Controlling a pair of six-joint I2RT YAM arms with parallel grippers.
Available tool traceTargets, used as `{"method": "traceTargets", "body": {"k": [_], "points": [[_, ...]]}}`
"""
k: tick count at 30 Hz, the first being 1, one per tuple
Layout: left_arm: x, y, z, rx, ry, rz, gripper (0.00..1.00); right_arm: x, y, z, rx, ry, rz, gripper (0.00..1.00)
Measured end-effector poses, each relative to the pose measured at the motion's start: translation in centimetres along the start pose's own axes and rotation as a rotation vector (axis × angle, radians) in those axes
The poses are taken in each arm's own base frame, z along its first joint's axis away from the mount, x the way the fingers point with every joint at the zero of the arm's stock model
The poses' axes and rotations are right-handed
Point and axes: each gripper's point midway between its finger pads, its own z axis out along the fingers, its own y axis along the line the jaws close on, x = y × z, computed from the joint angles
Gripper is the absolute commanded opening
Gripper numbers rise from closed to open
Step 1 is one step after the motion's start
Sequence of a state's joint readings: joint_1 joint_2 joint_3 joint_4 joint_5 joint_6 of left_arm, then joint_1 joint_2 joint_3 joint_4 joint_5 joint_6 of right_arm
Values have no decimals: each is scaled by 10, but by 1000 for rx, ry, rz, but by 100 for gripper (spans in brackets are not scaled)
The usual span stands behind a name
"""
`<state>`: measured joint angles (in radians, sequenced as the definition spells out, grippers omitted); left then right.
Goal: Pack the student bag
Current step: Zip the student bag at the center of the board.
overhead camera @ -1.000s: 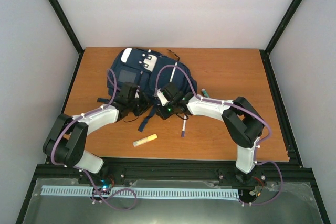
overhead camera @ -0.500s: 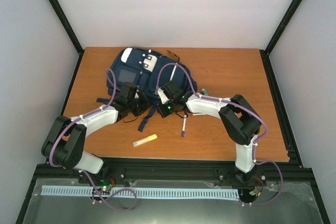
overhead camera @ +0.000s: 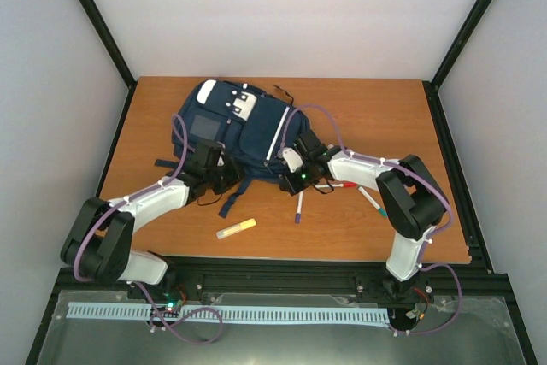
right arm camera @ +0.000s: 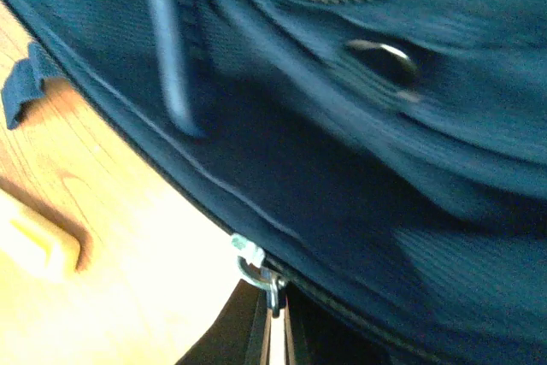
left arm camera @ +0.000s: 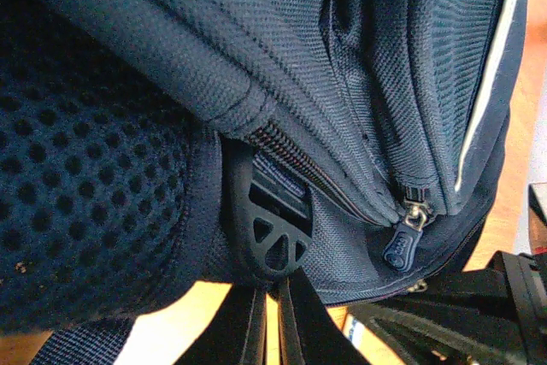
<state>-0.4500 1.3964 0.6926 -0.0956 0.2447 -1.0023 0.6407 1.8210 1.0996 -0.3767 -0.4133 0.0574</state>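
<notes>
The student bag [overhead camera: 244, 126], navy with white patches, lies at the back middle of the wooden table [overhead camera: 385, 117]. My left gripper [overhead camera: 224, 179] is at its lower left edge. In the left wrist view the left gripper [left arm camera: 273, 322] is shut on a black plastic strap buckle [left arm camera: 272, 232] of the bag [left arm camera: 342, 57]. My right gripper [overhead camera: 291, 175] is at the bag's lower right edge. In the right wrist view the right gripper [right arm camera: 273, 331] is shut on a metal zipper pull [right arm camera: 270, 284] at the bag's [right arm camera: 385, 126] seam.
A yellow highlighter [overhead camera: 236, 228] and a purple pen [overhead camera: 298, 207] lie on the table in front of the bag. Two more pens [overhead camera: 369, 200] lie under the right forearm. A second zipper pull [left arm camera: 402, 245] hangs on the bag near the left gripper.
My right gripper has moved right along the bag's lower edge and shut on the zipper pull. The bag's right side has drawn in a little to the left. Pens beside the right arm now show.
</notes>
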Motion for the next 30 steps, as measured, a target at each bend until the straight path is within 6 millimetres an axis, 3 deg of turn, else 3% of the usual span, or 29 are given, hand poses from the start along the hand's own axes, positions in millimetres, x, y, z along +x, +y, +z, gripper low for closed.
{"method": "traceTargets", "body": {"k": [8, 14, 25, 30], "points": [[2, 27, -13, -41, -18, -4, 1, 18, -16, -19, -32, 24, 58, 3], [-7, 48, -30, -74, -48, -15, 1, 24, -16, -23, -42, 26, 52, 3], [-20, 78, -46, -136, -66, -38, 1, 24, -11, -27, -72, 16, 17, 3], [-22, 89, -44, -176, -56, -36, 2, 21, -9, -32, -76, 1, -10, 11]]}}
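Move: The right hand already pinches the zipper pull, which lies about 13 cm to the right of the left hand, 1 cm nearer the base and slightly lower. The student bag's middle is some 17 cm ahead of the right hand and 12 cm to its left. Beside the right hand, the purple-capped marker lies roughly 6 cm back and 4 cm right; the yellow highlighter is 12 cm back and 14 cm left; both some 4 cm lower. Left hand, still gripping the side strap, hauls about 10 cm left; right draws the zipper pull 3 cm right. ##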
